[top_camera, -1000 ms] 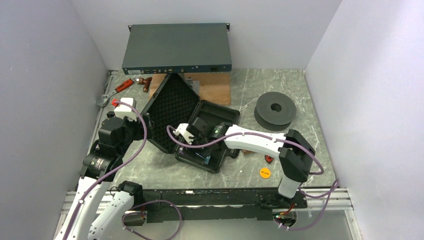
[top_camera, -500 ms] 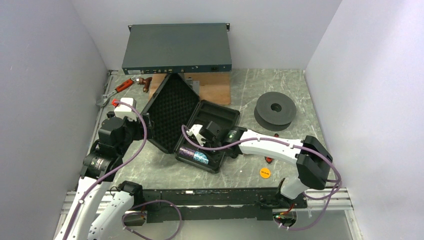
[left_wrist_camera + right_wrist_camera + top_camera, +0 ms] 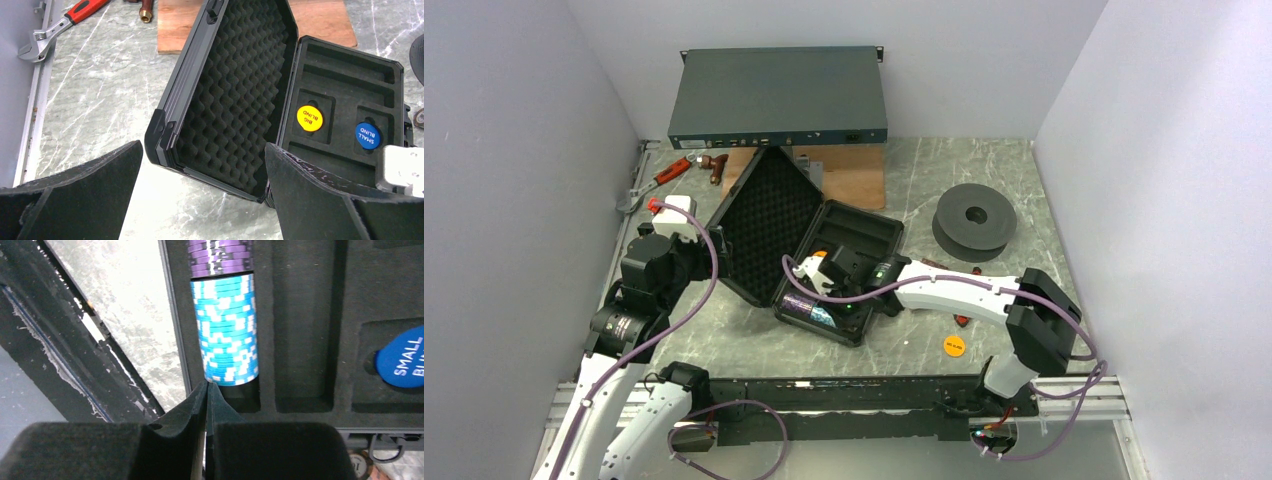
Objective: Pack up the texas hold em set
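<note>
The black case (image 3: pixel 876 228) lies open on the table, its foam-lined lid (image 3: pixel 764 222) tilted back to the left. A purple chip roll (image 3: pixel 220 257) and a teal chip roll (image 3: pixel 227 330) lie end to end in the case's front slot. A yellow disc (image 3: pixel 309 118) and a blue disc (image 3: pixel 367 135) sit in square pockets. An orange disc (image 3: pixel 953 346) lies on the table near the front edge. My right gripper (image 3: pixel 207 385) is shut and empty, its tips at the near end of the teal roll. My left gripper (image 3: pixel 202 150) hangs open left of the lid's corner, holding nothing.
A big grey rack unit (image 3: pixel 779 95) stands at the back, with a wooden board (image 3: pixel 852 180) in front of it. A red-handled wrench (image 3: pixel 65 22) lies at the back left. A black spool (image 3: pixel 974 218) sits to the right of the case. Small items (image 3: pixel 962 318) lie near the orange disc.
My right gripper has come off the chip rolls in the front slot, drawn back to the right and closed its jaws. The left arm has not moved.
</note>
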{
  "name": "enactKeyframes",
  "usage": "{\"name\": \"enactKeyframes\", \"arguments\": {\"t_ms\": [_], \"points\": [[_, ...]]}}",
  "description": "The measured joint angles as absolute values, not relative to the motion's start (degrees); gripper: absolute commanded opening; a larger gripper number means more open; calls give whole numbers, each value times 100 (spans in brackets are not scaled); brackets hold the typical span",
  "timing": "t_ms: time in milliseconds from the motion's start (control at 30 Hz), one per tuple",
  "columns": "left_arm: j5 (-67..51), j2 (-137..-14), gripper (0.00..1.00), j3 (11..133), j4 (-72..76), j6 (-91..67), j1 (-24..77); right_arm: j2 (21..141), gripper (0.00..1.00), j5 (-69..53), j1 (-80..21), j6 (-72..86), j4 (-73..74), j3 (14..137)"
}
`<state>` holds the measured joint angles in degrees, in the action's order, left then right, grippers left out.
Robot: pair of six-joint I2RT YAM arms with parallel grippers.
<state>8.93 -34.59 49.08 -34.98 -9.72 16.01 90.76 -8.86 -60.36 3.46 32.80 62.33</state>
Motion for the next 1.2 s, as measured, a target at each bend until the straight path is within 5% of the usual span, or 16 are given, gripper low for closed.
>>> {"name": "enactKeyframes", "arguments": {"t_ms": [200, 400, 667, 867, 967, 1067, 1200], "points": [[893, -3459, 99, 4908, -3500, -972, 1601, 9203, 10, -996, -6053, 346, 3245, 6241], [893, -3450, 99, 4908, -3500, -972, 1601, 9048, 36, -967, -6075, 405, 3249, 6261], [893, -3395, 99, 4908, -3496, -972, 1601, 8112, 47, -233, -5800, 589, 3013, 6198], [891, -3395, 99, 4908, -3498, -972, 1601, 7244, 75, 539, -5662, 1127, 2676, 5638], [891, -3398, 99, 4908, -3498, -972, 1601, 6766, 79, 1107, -5625, 1619, 2523, 5203], [891, -3400, 99, 4908, -3498, -972, 1601, 6187, 99, 1743, -5551, 2292, 2412, 4759], [888, -3433, 99, 4908, -3496, -972, 1601, 5389, 100, 2593, -5446, 3253, 2316, 4222]]}}
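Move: The near brown stack lies about 15 cm to the right hand's right, 4 cm ahead and 3 cm lower; the far brown stack is some 9 cm ahead and 17 cm right. The blue stack's middle is 3 cm left and 1 cm ahead, its right end at the shut fingertips, and the small blind chip 9 cm ahead, 4 cm right. From the left hand the near brown stack is roughly 35 cm right, 6 cm back and 21 cm below. Right hand rises forward off the blue stack, then swings 11 cm right towards brown chips, opening, turning clockwise. ##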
